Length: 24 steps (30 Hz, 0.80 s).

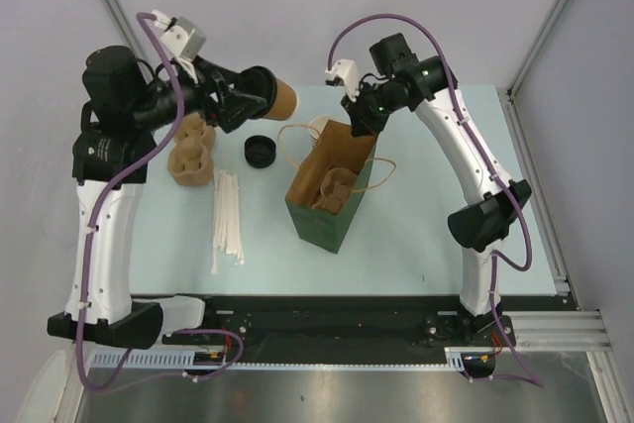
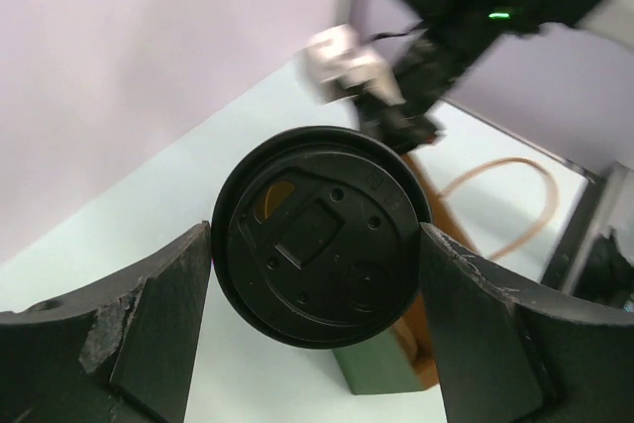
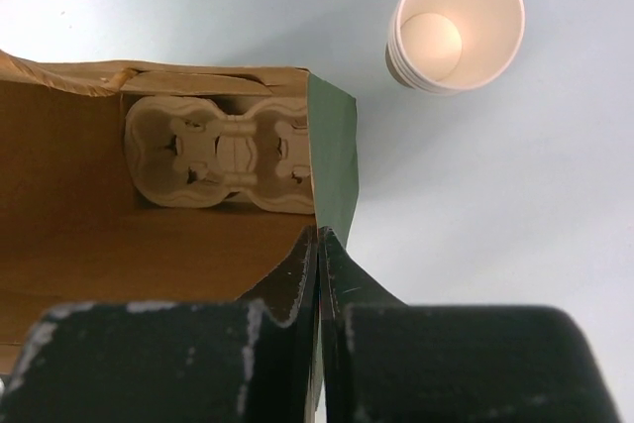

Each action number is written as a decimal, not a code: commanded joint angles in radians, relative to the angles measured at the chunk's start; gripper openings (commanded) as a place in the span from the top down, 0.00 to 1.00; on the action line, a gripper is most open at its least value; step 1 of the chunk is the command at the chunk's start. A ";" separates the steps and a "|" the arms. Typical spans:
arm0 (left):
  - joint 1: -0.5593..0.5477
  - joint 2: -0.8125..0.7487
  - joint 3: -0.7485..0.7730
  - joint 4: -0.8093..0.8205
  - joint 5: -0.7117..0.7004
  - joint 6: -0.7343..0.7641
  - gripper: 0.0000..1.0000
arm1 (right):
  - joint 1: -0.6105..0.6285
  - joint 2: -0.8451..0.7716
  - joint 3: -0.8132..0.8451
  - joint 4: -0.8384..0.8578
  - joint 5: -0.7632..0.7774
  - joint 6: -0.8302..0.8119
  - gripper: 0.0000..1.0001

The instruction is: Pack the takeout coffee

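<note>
The takeout coffee [image 1: 284, 98], a tan paper cup with a black lid [image 2: 307, 205], hangs on its side above the table's far left. My left gripper [image 1: 253, 96] is shut on it, one finger [image 2: 149, 324] against each side of the lid. The green bag [image 1: 332, 207] stands open mid-table to the cup's right, brown inside, with a pulp cup carrier [image 3: 223, 151] at its bottom. My right gripper [image 3: 320, 235] is shut on the bag's far rim [image 1: 359, 126], the paper wall pinched between its fingers.
A loose black lid [image 1: 260, 151] lies left of the bag. Another pulp carrier [image 1: 191, 156] and a bundle of white sticks [image 1: 228, 215] lie further left. A stack of nested cups [image 3: 456, 25] stands upright just beyond the bag.
</note>
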 commanded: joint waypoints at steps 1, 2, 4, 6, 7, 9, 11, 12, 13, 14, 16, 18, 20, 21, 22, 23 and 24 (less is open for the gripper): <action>-0.141 -0.001 0.106 -0.093 0.038 0.105 0.45 | 0.026 -0.053 0.031 0.034 0.030 0.069 1.00; -0.197 -0.002 0.106 -0.098 0.031 0.113 0.45 | 0.027 -0.056 0.031 0.039 0.033 0.079 1.00; -0.251 -0.001 0.091 -0.108 0.005 0.128 0.45 | 0.034 -0.058 0.034 0.051 0.039 0.112 1.00; -0.325 0.005 0.074 -0.119 -0.037 0.145 0.45 | 0.037 -0.059 0.038 0.056 0.047 0.137 1.00; -0.350 0.007 0.051 -0.128 -0.060 0.168 0.45 | 0.037 -0.061 0.038 0.054 0.047 0.146 1.00; -0.429 0.014 0.002 -0.138 -0.138 0.203 0.45 | 0.038 -0.065 0.038 0.057 0.045 0.183 1.00; -0.497 0.024 -0.035 -0.145 -0.183 0.255 0.45 | 0.038 -0.073 0.037 0.057 0.039 0.204 1.00; -0.512 0.027 -0.074 -0.136 -0.233 0.264 0.45 | 0.037 -0.080 0.035 0.063 0.027 0.209 1.00; -0.537 0.030 -0.091 -0.115 -0.249 0.277 0.46 | 0.038 -0.085 0.035 0.062 0.016 0.211 1.00; -0.543 0.034 -0.104 -0.101 -0.264 0.283 0.46 | 0.038 -0.091 0.032 0.065 0.004 0.217 1.00; -0.566 0.041 -0.139 -0.069 -0.332 0.306 0.46 | 0.038 -0.108 0.026 0.065 -0.038 0.220 1.00; -0.577 0.051 -0.171 -0.040 -0.367 0.329 0.47 | 0.046 -0.123 0.003 0.071 -0.055 0.220 1.00; -0.584 0.054 -0.199 -0.021 -0.413 0.340 0.47 | 0.056 -0.142 -0.015 0.077 -0.055 0.221 1.00; -0.589 0.057 -0.225 -0.004 -0.429 0.353 0.47 | 0.061 -0.146 -0.037 0.083 -0.052 0.229 1.00; -0.600 0.056 -0.237 0.005 -0.462 0.360 0.47 | 0.066 -0.156 -0.046 0.088 -0.050 0.235 1.00; -0.607 0.059 -0.249 0.016 -0.485 0.367 0.47 | 0.067 -0.160 -0.054 0.094 -0.049 0.241 1.00; -0.615 0.062 -0.274 0.033 -0.504 0.381 0.47 | 0.070 -0.163 -0.064 0.099 -0.053 0.256 1.00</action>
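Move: The left hand, high up with the lidded coffee cup between its fingers, has the middle of the takeout bag's open mouth about 15 cm to its right, 1 cm back and 20 cm below. From that hand the stack of paper cups stands roughly 22 cm ahead, 12 cm right and 42 cm down, and the spare black lids some 20 cm ahead, 4 cm left and 46 cm down. The right hand already pinches the bag's far rim; the mouth's middle lies about 10 cm back, 7 cm left and 1 cm below it. The left hand keeps its grip on the lidded cup and swings it right and back with a slight rise, then drops towards the bag's mouth, some 14 cm lower and 12 cm farther right in all, easing forward again about 4 cm as it sinks while the wrist turns clockwise and the fingers tip down some 20 degrees. The right hand stays shut on the far rim and draws it about 4 cm up and 3 cm back, mostly late in the move. ##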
